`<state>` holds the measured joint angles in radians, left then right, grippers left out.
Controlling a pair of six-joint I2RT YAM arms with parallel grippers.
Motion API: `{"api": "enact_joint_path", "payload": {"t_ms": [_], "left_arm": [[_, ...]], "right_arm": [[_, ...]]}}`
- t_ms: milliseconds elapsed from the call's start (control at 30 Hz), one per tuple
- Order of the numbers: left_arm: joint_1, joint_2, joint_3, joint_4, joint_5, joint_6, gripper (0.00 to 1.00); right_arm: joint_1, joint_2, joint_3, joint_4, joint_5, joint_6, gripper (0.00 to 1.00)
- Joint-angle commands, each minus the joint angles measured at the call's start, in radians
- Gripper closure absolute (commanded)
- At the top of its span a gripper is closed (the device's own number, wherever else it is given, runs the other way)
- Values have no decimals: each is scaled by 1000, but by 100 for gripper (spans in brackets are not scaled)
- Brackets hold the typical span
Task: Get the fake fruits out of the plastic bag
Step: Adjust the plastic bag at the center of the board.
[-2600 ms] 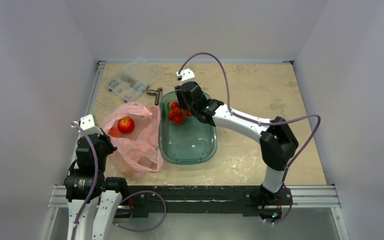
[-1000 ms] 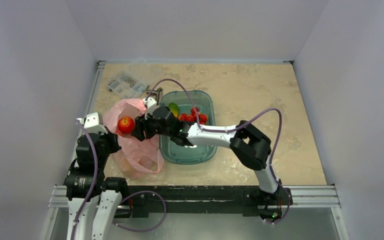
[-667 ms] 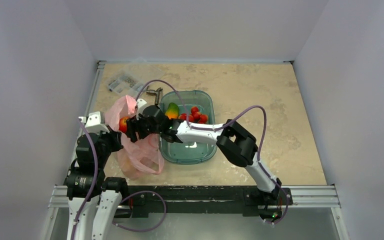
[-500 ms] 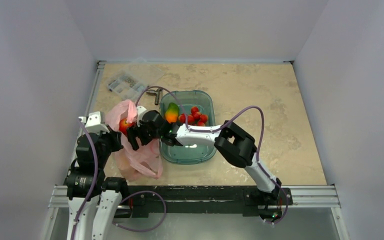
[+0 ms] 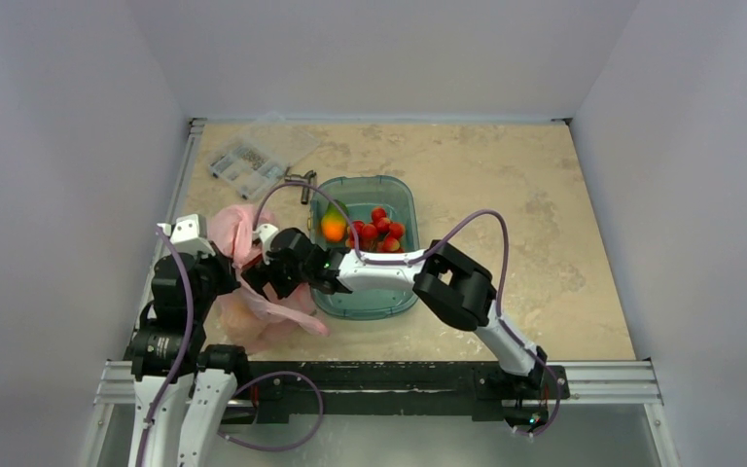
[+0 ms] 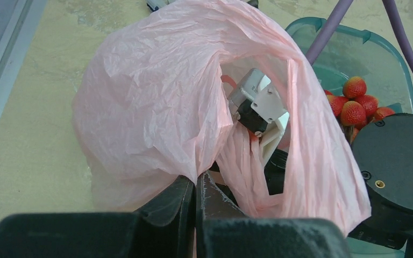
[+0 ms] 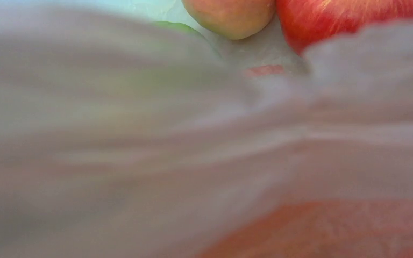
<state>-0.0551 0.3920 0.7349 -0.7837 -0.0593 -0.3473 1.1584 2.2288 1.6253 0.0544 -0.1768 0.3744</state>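
Note:
The pink plastic bag [image 5: 253, 316] lies left of the teal tub, its mouth held up. My left gripper [image 6: 196, 180] is shut on a fold of the bag's rim [image 6: 150, 97]. My right gripper [image 5: 261, 277] reaches in through the bag's mouth, and its fingers are hidden by the film. In the right wrist view, blurred film fills most of the frame. Beyond it sit a round red fruit [image 7: 349, 16], a peach-orange one [image 7: 231, 16] and a sliver of a green one [image 7: 172, 27]. The bunch of small red fruits [image 5: 379, 232] lies in the tub.
The teal tub [image 5: 399, 292] stands mid-table and also holds a green-to-orange mango-like fruit [image 5: 333, 226]. A clear parts box [image 5: 248, 165] and a small dark metal piece [image 5: 302, 180] lie at the back left. The right arm's purple cable arcs over the tub.
My right arm left the bunch of small red fruits in the tub, swung left and pushed into the bag. The bag's mouth has bunched up, and the red fruit no longer shows from above.

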Motion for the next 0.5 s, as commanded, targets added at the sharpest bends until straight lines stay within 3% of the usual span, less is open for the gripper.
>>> {"api": "enact_joint_path", "payload": {"t_ms": [0, 67, 233, 467], "left_arm": [[-3, 7, 9, 32, -13, 10, 100], [-3, 9, 7, 37, -21, 9, 100], [-3, 59, 12, 73, -24, 2, 100], [-3, 188, 86, 148, 102, -58, 100]], "right_arm": [[4, -24, 47, -49, 17, 1, 2], [4, -87, 8, -12, -60, 4, 5], [14, -180, -103, 135, -214, 51, 24], [72, -189, -211, 335, -222, 77, 51]]}}
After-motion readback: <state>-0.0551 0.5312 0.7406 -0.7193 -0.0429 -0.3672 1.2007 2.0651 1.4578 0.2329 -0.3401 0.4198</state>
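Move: The right hand, wide open inside the bag's mouth, has the bag's near strap roughly 6 cm back, 8 cm to its right and 3 cm above. The red apple in the bag is about 5 cm ahead, 2 cm left and 4 cm below; the green tray's middle lies some 6 cm ahead and 22 cm right, 5 cm lower. From the left hand, which holds the rim, that strap is about 6 cm back, 9 cm right and 11 cm below. Still pinching the bag's rim, the left hand eases about 2.5 cm forward and slightly down near the end, its fingertips dipping a little. The right hand backs away from the apple towards the bag's near side and rises, about 6 cm each way, turning some 15 degrees, chiefly rolling its left side up and swinging counter-clockwise, while its fingers close from wide open to about half, the strap lying across the gripper. ##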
